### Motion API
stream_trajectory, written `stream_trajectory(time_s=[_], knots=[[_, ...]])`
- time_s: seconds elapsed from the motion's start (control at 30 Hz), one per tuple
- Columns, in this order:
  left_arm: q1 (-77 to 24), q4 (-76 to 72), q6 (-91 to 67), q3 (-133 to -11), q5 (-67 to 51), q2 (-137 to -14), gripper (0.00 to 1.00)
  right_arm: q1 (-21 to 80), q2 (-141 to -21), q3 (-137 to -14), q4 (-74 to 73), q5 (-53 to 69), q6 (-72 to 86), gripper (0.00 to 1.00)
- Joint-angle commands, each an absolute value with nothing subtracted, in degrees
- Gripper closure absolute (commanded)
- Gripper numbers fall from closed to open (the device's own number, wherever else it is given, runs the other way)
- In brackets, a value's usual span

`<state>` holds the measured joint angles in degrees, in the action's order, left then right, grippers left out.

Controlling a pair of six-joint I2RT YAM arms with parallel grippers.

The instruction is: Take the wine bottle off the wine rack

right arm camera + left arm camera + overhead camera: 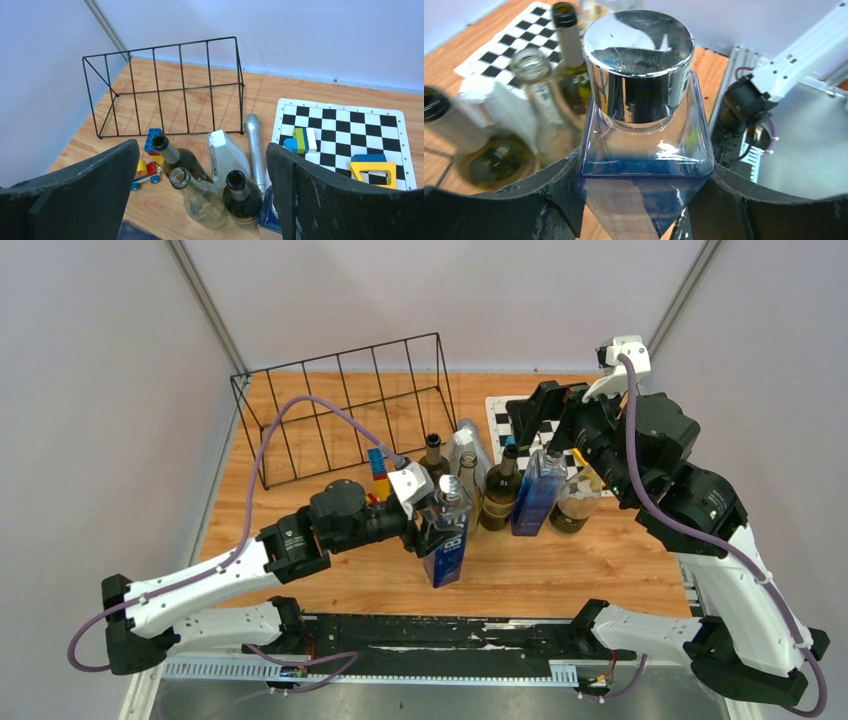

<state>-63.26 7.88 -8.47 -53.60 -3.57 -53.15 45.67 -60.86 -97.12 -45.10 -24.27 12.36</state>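
The black wire wine rack (335, 356) stands empty at the back left of the table; the right wrist view shows the rack (180, 89) with no bottle in it. My left gripper (438, 518) is shut on a square blue bottle (447, 548) with a chrome cap, held upright in front of the rack. In the left wrist view both fingers press the blue bottle (644, 165) at its shoulders, with my left gripper (644, 200) around it. My right gripper (540, 420) hovers open above a cluster of standing bottles, and nothing sits inside the right gripper (202, 200).
Standing bottles crowd mid-table: a dark green one (500, 490), a second blue one (540, 490), a brown one (577, 502) and a clear one (200, 200). A chessboard mat (345, 130) with toy blocks lies back right. A microphone (255, 145), a white jug (227, 152) and a toy car (145, 172) lie nearby.
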Motion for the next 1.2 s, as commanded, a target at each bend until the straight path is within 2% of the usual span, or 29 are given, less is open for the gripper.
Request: stream_trajectory(time_s=[0.0,0.53,1.17], knots=[[-67.14,-14.21,-10.15,-53.96,-5.90,-56.31,1.00,45.44,-60.59,-100.08,-43.76,-25.59,13.28,0.01],[-68.82,-45.05,-5.30,-52.34,-8.15,-76.75,1.00,45.42,-58.11,-98.68,-43.62,-23.84,13.71,0.01],[-64.76,-47.06,-0.19,-55.31,-6.94,-84.74,1.00,45.45,-58.14,-97.06,-43.60,-23.97,12.57,0.01]])
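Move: The left hand holds the blue bottle upright. The bare table spot it is being taken to lies about 14 cm to the hand's right, 5 cm ahead and roughly 27 cm below. A dark bottle stands some 9 cm beyond that spot, a clear bottle about 11 cm ahead and 5 cm right of the hand, and a standing blue bottle 13 cm ahead and 21 cm right. From the right hand the spot is about 6 cm back, 4 cm left and 42 cm down. Left hand keeps its grip, carrying the blue bottle 13 cm right and 7 cm down towards the bare spot. ##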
